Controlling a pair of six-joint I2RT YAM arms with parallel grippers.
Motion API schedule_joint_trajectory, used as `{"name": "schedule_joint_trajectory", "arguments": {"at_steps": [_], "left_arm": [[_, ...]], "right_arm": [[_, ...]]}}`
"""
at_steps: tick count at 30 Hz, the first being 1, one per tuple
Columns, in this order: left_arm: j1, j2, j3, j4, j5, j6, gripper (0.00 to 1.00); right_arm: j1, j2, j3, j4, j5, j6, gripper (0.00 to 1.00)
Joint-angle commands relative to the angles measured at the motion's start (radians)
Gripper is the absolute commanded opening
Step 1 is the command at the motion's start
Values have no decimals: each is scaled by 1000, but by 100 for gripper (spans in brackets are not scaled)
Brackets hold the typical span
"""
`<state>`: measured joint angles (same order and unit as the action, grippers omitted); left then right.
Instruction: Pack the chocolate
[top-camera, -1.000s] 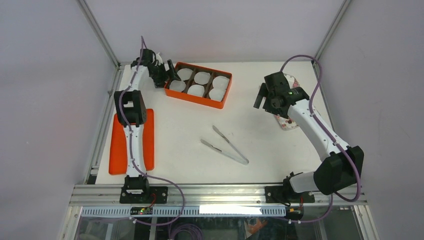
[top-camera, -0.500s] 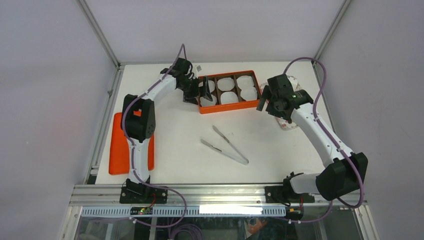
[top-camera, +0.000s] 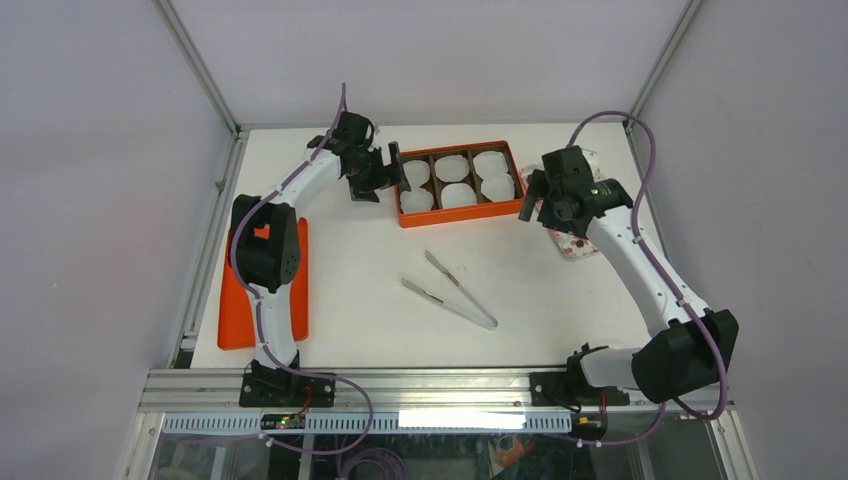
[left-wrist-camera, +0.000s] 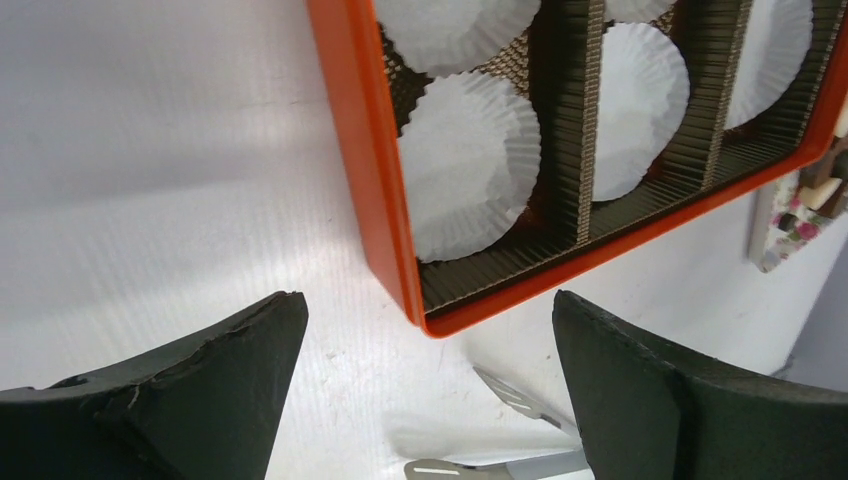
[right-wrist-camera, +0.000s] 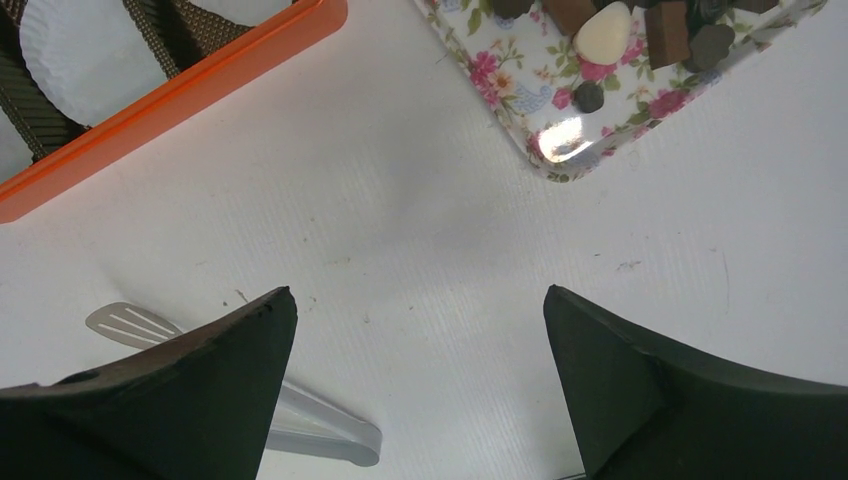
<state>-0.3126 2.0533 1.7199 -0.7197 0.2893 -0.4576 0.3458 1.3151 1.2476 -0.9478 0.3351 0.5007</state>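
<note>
The chocolate (right-wrist-camera: 602, 30), small brown, dark and cream pieces, lies on a floral tray (right-wrist-camera: 560, 110) at the table's right; in the top view my right arm covers most of that tray (top-camera: 576, 248). An orange box (top-camera: 455, 217) with white paper cups (top-camera: 457, 195) in brown dividers sits at the back centre. My left gripper (top-camera: 385, 180) is open just left of the box, whose near corner (left-wrist-camera: 440, 322) shows between its fingers. My right gripper (top-camera: 527, 198) is open at the box's right end, over bare table (right-wrist-camera: 418, 290), holding nothing.
Metal tongs (top-camera: 450, 290) lie in the middle of the table, nearer than the box. A flat orange lid (top-camera: 235, 290) rests at the left edge under the left arm. Frame posts and grey walls close in the back and sides.
The orange box has slid from the back left to the back centre and turned, with the left gripper alongside it. That gripper then drew back a little to the left. The right gripper shifted slightly.
</note>
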Motion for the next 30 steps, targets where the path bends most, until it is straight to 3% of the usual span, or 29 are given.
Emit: {"name": "schedule_joint_trajectory", "arguments": {"at_steps": [1,4,8,11,16,20,25,30], "left_arm": [[-5,-175,-44,30,-99,-18,99],[-11,-275,-105,30,-125,-4,99],[-38,-411,-219,30,-139,2,99],[-59,-515,-317,28,-159,-23,99],[-62,-699,-466,9,-215,-97,99],[-59,-782,-529,-37,-361,-111,99],[-52,-793,-524,-75,-403,-96,99],[-52,-816,-537,-60,-415,-136,99]], "right_arm": [[-103,-41,54,9,-43,-97,99],[-199,-3,75,-2,-112,-125,98],[-238,50,121,-18,-184,-137,92],[-228,45,99,35,-392,-191,86],[8,51,57,23,-436,-282,90],[187,86,-2,19,-464,-281,90],[326,161,-81,26,-413,-240,76],[404,235,-97,59,-371,-252,76]]}}
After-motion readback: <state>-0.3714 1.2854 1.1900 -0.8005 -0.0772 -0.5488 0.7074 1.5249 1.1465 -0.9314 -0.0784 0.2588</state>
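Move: The tongs lie on the table about 7 cm back, 18 cm to the left and 18 cm below the right hand. From that hand, the box's middle is some 17 cm ahead and 17 cm left, and the chocolate tray about 15 cm ahead and 12 cm right, both roughly 16 to 17 cm lower. From the left hand, the tongs are about 20 cm back, 15 cm right and 10 cm down. The tongs draw the right hand: it first swings about 5 cm right, then sweeps back left past its start and sinks towards their joined end, turning some 40 degrees counter-clockwise until its fingers point nearly straight down and close by about a quarter. The left hand, still open, withdraws from the box, back, up and to its left. ##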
